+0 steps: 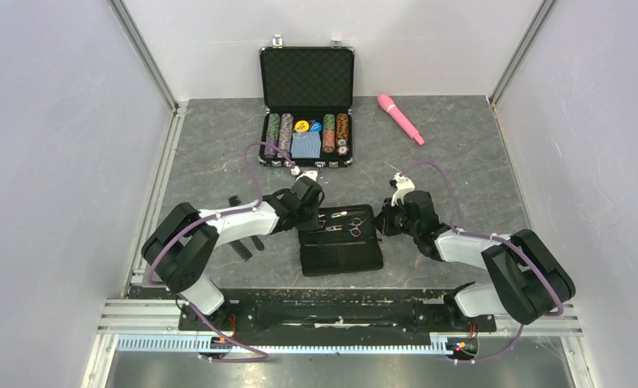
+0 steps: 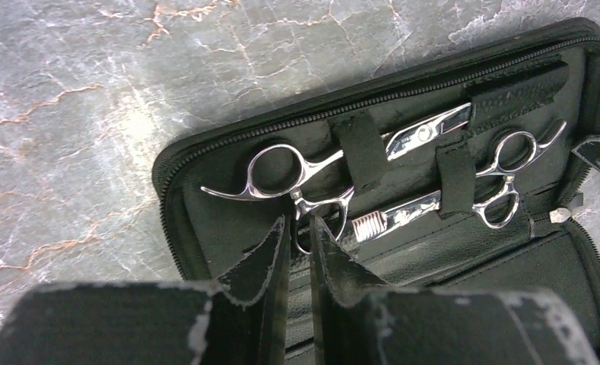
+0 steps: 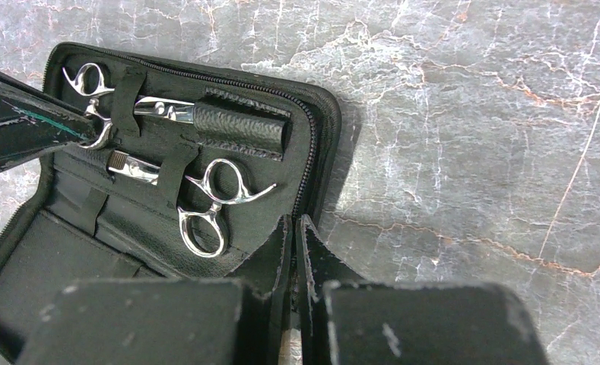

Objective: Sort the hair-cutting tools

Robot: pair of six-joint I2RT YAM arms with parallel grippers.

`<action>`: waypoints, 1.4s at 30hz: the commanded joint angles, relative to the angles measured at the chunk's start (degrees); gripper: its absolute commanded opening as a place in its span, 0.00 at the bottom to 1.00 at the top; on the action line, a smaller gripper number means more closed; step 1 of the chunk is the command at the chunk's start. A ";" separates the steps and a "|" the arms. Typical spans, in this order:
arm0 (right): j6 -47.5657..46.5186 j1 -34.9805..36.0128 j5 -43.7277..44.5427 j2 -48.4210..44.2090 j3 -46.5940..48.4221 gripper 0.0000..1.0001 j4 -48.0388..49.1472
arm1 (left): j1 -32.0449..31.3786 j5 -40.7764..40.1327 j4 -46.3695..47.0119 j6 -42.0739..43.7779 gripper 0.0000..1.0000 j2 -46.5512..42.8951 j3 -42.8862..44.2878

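Note:
A black fabric pouch [image 1: 341,252] lies open in the middle of the table. Two silver scissors are strapped into its upper half: one [image 2: 281,171] on the left, the other [image 2: 502,182] on the right. My left gripper [image 2: 298,220] is slightly open at the lower ring handle of the left scissors. My right gripper [image 3: 295,220] is shut on the pouch's zipper edge [image 3: 306,152]. Both scissors also show in the right wrist view [image 3: 91,99] [image 3: 213,198]. Narrow black comb pieces [image 1: 243,250] lie left of the pouch, partly hidden by my left arm.
An open case of poker chips [image 1: 307,129] stands at the back centre. A pink wand [image 1: 400,118] lies at the back right. A small white piece [image 1: 307,172] of my left gripper's mount shows in front of the case. Grey walls close in both sides.

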 commanded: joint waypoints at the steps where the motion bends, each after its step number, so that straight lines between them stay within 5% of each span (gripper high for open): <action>1: 0.90 0.03 -2.20 0.38 0.19 0.00 4.22 | -0.94 0.85 0.77 0.28 0.21 1.22 3.23; 22: 1.39 0.04 -2.03 0.55 -0.10 0.00 4.42 | -0.95 -5.21 0.77 0.27 0.26 3.71 6.33; 28: 1.84 -0.13 1.02 -0.81 -0.36 0.00 3.62 | -0.86 -8.13 -0.59 -1.37 0.44 -2.89 5.17; 37: 6.71 -3.83 11.23 -5.21 -0.57 0.00 1.35 | 2.75 -17.61 -7.53 -3.13 0.92 -20.90 1.76; 42: 11.30 -5.87 18.73 -8.16 -2.06 0.00 0.55 | 9.00 -15.99 -12.20 -3.94 1.00 -29.34 -0.94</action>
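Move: Just over the lower finger ring of the left-hand scissors, the left hand has that pair's middle about 2 cm ahead and 3 cm to its right, roughly 1 cm below. The thinning scissors lie level with it, some 6 cm right; the nearer comb is about 19 cm left, also level. The right hand already grips the open case's right edge, the case's middle some 3 cm back and 9 cm left. Staying low at the scissors' ring, the left fingers edge about 1.5 cm forward, then come away upwards by some 14 cm, swinging left off the case as they open wide and tip up. Late on, the right hand, still pinching the case edge, drags the case about 4.5 cm right and a little forward, turning clockwise. ##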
